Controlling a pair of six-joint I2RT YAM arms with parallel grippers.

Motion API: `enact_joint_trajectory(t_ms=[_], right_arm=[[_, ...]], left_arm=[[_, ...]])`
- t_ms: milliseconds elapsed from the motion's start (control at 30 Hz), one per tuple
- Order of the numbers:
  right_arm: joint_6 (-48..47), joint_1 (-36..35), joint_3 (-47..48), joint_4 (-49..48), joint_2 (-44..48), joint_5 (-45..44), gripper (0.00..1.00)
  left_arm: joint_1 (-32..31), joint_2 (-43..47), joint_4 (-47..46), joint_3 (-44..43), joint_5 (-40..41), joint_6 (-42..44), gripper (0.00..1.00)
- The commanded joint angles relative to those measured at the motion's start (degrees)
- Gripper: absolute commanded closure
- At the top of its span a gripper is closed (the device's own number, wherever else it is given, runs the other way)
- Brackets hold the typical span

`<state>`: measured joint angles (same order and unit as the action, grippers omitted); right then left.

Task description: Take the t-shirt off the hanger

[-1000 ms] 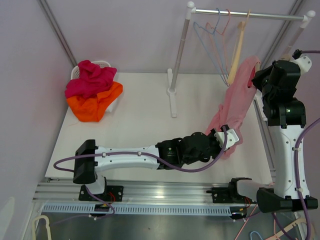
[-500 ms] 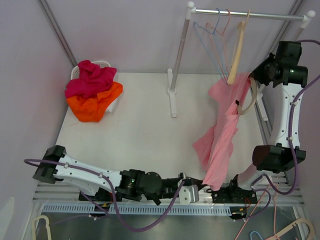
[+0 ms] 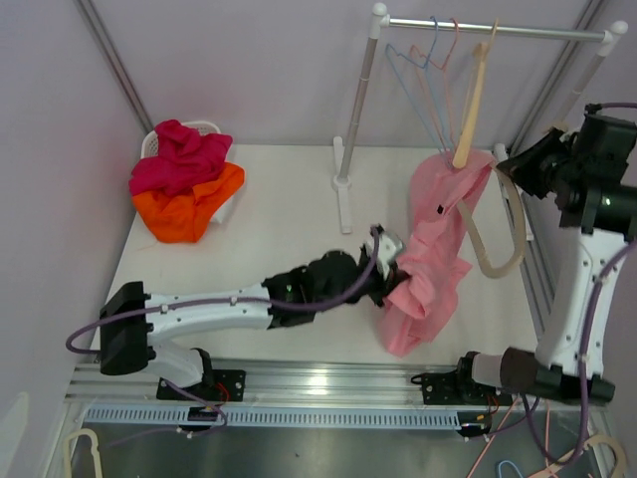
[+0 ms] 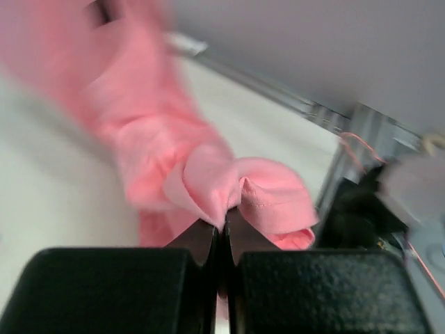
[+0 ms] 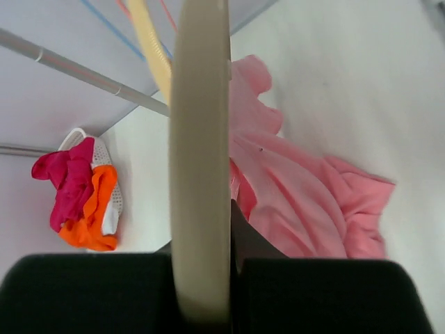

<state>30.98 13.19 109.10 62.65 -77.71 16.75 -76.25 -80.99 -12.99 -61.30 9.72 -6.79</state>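
Observation:
The pink t-shirt (image 3: 430,261) hangs in a bunched strip from the right of the rack down to the table. My left gripper (image 3: 390,261) is shut on a fold of its lower part; the left wrist view shows the jaws (image 4: 226,224) closed on pink cloth (image 4: 208,174). My right gripper (image 3: 511,169) is shut on the beige hanger (image 3: 510,254), whose arc hangs mostly bare to the right of the shirt. One hanger end meets the shirt's upper part; I cannot tell if it is still inside. In the right wrist view the hanger (image 5: 200,139) fills the jaws (image 5: 201,224), with the shirt (image 5: 306,202) beyond.
A white basket (image 3: 204,127) at the back left holds magenta and orange clothes (image 3: 184,184). The clothes rack's post (image 3: 355,110) and rail (image 3: 498,30) stand at the back, with a yellow hanger (image 3: 471,100) and thin wire hangers (image 3: 418,80) on the rail.
My left arm swung from the table's near edge to the middle, carrying the shirt's lower part. The hanger's arc now hangs more exposed beside the shirt. My right arm shifted at the rack.

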Motion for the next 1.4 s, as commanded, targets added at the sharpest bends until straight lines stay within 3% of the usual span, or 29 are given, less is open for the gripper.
enact_joint_trajectory(t_ms=[0, 33, 167, 267, 333, 467, 667, 767, 900, 1067, 1233, 1300, 1367], right_arm=[[-6.45, -1.32, -2.92, -1.56, 9.94, -12.77, 1.0], [-9.16, -1.41, -4.06, -4.09, 11.43, -16.45, 1.0], [-14.81, -1.33, -2.76, -9.38, 10.75, -16.66, 1.0], [-12.8, -0.54, 1.89, -9.57, 7.32, -15.27, 1.0], [-8.32, 1.12, 6.11, -6.95, 3.98, -7.24, 1.0], [-3.21, 3.24, 9.12, -0.43, -0.68, 11.69, 1.0], [1.35, 2.89, -11.15, -9.38, 10.88, 29.62, 1.0], [3.99, 0.8, -14.34, -12.03, 14.33, 36.32, 1.0], [5.75, -3.26, -13.83, -12.12, 16.54, 37.73, 1.0], [1.46, -3.35, -10.14, -7.2, 16.81, 29.59, 1.0], [-5.13, -3.35, -7.68, -3.42, 16.45, 8.94, 1.0], [-5.93, -3.35, -6.19, -1.84, 15.75, 1.37, 1.0], [-6.28, -3.35, -6.26, -2.18, 15.84, -3.62, 1.0]], left_arm=[[9.17, -0.83, 11.12, -5.83, -8.47, -20.18, 0.99], [12.49, -0.49, 12.37, -6.55, -11.01, -22.46, 0.99], [18.06, 0.66, 22.81, -15.06, -13.23, -20.38, 0.99], [22.71, -0.48, 34.5, -31.28, -11.04, -17.91, 0.99], [28.22, -1.97, 41.08, -41.46, -11.73, -17.91, 0.99], [36.25, -4.35, 46.65, -48.9, -10.86, -17.82, 0.99], [39.95, 1.8, 41.56, -39.7, -13.14, -17.21, 0.99], [40.12, 3.99, 41.21, -36.0, -10.87, -16.68, 0.99], [41.96, 6.54, 40.33, -32.05, -9.98, -17.03, 0.99], [45.83, 7.51, 41.21, -31.69, -10.94, -18.08, 0.99], [47.77, 6.38, 46.29, -41.76, -12.43, -14.67, 0.99], [48.91, 5.67, 46.22, -47.22, -16.37, -13.78, 0.99], [50.06, 5.58, 41.76, -47.77, -28.04, -12.91, 0.99]])
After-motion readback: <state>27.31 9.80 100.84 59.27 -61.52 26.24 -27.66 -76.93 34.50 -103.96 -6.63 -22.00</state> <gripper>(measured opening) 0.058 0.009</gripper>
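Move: The left hand, already pinching the pink t-shirt, has the basket with its heap of clothes some 40 cm ahead, about 55 cm to its left and roughly 20 cm lower; the rack's left post stands about 38 cm ahead and 7 cm left. For the right hand, which grips a wooden hanger, the t-shirt's middle is around 12 cm back, 12 cm left and 15 cm below, and the wooden hanger still on the rail is some 12 cm ahead and 6 cm left. Forward and left the left hand swings towards the basket, about 20 cm each way, climbing some 20 cm, dipping by half that and rising again, turning counter-clockwise, shut on the t-shirt. The right hand keeps its hanger, drawing back and up, going forward and down again, then swinging back and left away from the rail before easing right. ##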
